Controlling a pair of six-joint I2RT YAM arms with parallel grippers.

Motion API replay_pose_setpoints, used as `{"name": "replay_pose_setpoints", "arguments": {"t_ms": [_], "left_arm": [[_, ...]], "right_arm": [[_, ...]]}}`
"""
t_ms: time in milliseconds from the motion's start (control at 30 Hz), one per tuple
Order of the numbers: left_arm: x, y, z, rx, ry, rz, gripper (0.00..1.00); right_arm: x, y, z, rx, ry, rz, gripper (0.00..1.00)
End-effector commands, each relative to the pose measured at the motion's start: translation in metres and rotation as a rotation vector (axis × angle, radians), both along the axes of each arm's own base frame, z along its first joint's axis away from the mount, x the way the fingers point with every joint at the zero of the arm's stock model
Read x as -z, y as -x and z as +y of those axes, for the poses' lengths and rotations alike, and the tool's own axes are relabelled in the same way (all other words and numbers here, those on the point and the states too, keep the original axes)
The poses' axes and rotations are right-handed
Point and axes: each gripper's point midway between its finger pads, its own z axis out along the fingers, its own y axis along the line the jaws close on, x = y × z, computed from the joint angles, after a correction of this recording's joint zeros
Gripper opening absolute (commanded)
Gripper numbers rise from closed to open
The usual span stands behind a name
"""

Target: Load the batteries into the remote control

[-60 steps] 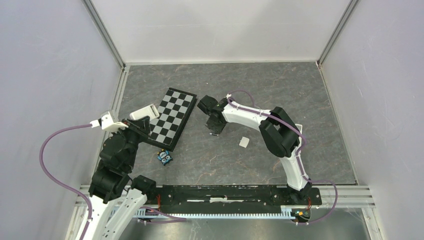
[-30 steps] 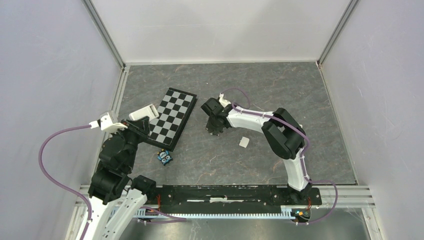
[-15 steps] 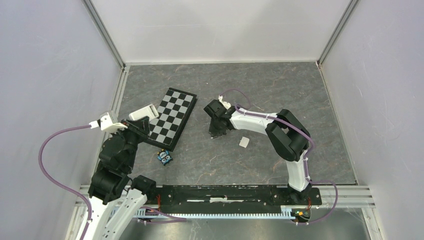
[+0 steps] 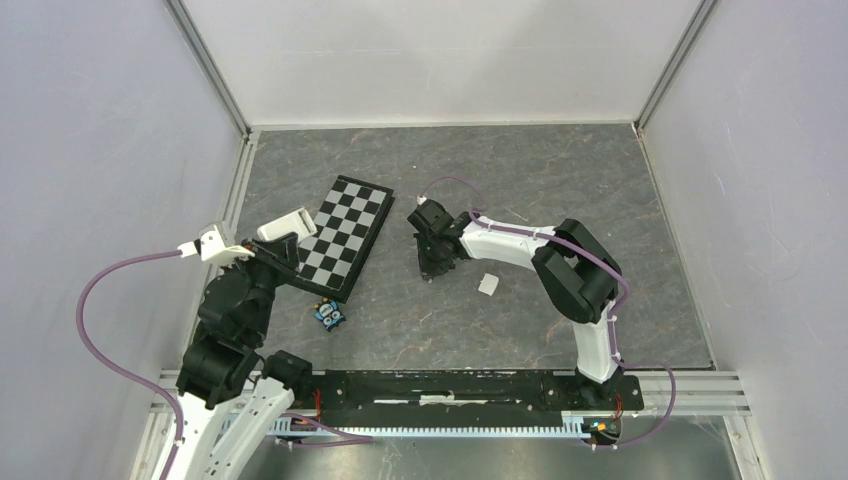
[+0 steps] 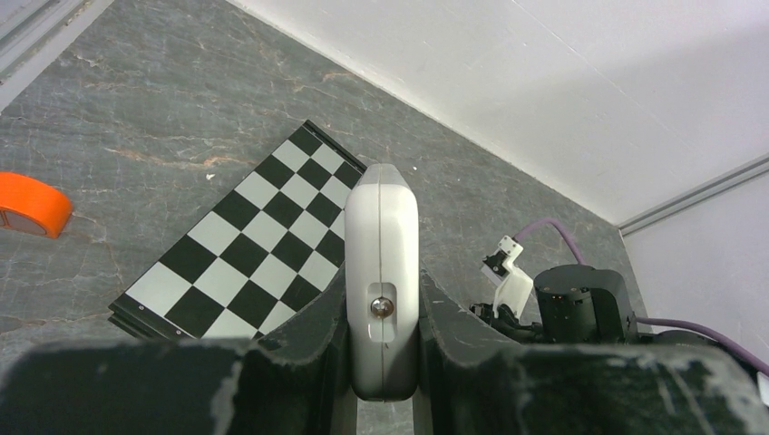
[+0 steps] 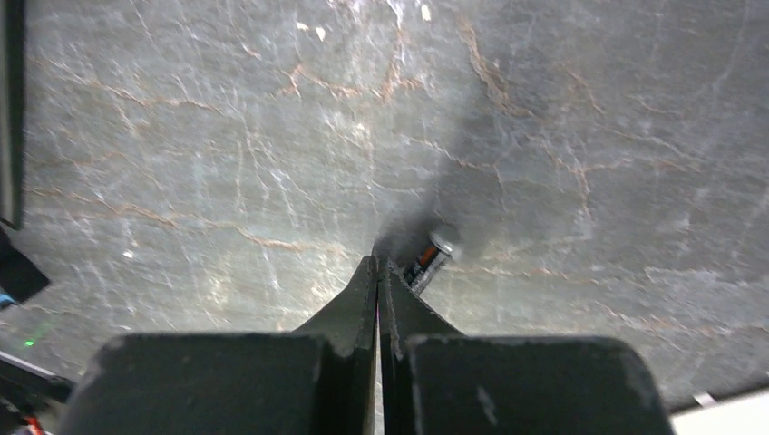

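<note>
The remote control [image 5: 381,227], a slim white bar, stands edge-on in the left wrist view. My left gripper [image 5: 383,304] is shut on its sides and holds it at the table's left, beside the chessboard. From above, the remote control [image 4: 290,221] sticks out past the left gripper [image 4: 283,246]. My right gripper [image 6: 378,265] is shut, tips down at the table, with nothing between its fingers. One battery [image 6: 428,256], dark with an orange band, lies on the table touching the outside of the right fingertip. In the top view the right gripper [image 4: 432,268] is near the table's middle. No other battery shows.
A black-and-white chessboard [image 4: 345,233] lies left of centre. A small blue toy [image 4: 329,314] sits in front of it. A small white square piece [image 4: 488,284] lies just right of the right gripper. An orange tape roll [image 5: 27,204] lies at the far left. Walls close three sides.
The right arm's wrist has turned and its gripper has shifted slightly nearer and lower to the table. The left arm has stayed still with the remote control.
</note>
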Motion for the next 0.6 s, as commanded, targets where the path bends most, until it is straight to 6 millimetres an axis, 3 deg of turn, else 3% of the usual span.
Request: {"name": "replay_pose_setpoints", "arguments": {"t_ms": [0,133,267,500,567], "left_arm": [[-0.015,0.000,0.007,-0.030,-0.006,-0.055,0.02],[-0.016,-0.001,0.007,-0.033,-0.006,-0.055,0.02],[-0.016,-0.002,0.007,-0.035,-0.007,-0.052,0.02],[-0.014,-0.003,0.007,-0.039,-0.011,-0.046,0.02],[-0.014,-0.004,0.007,-0.038,-0.009,-0.046,0.02]], "right_arm": [[-0.010,0.001,-0.014,-0.095,0.125,-0.014,0.01],[-0.030,-0.009,-0.005,-0.102,0.101,-0.070,0.07],[-0.049,-0.018,0.005,-0.107,0.040,-0.127,0.20],[-0.050,-0.021,-0.026,-0.068,0.179,-0.207,0.48],[-0.045,-0.018,-0.024,-0.081,0.188,-0.202,0.48]]}}
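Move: The battery lies on the table right at the right hand's shut fingertips, middle about level with them and 1 cm below, silver end pointing forward and right. The small white cover is some 12 cm to the right and 2 cm back. The chessboard's middle is about 18 cm to the left and 7 cm ahead. From the left hand, the battery is some 26 cm to the right, 5 cm ahead and 29 cm below. The right hand's shut fingertips, against the battery near its rear end, sweep about 1 cm to the right and slightly back, then come free and lift roughly 2.5 cm, easing forward and finally farther right. As it rises the gripper opens to about half and tilts some 10 degrees, leaving the fingers apart above the battery and a little to its right. ##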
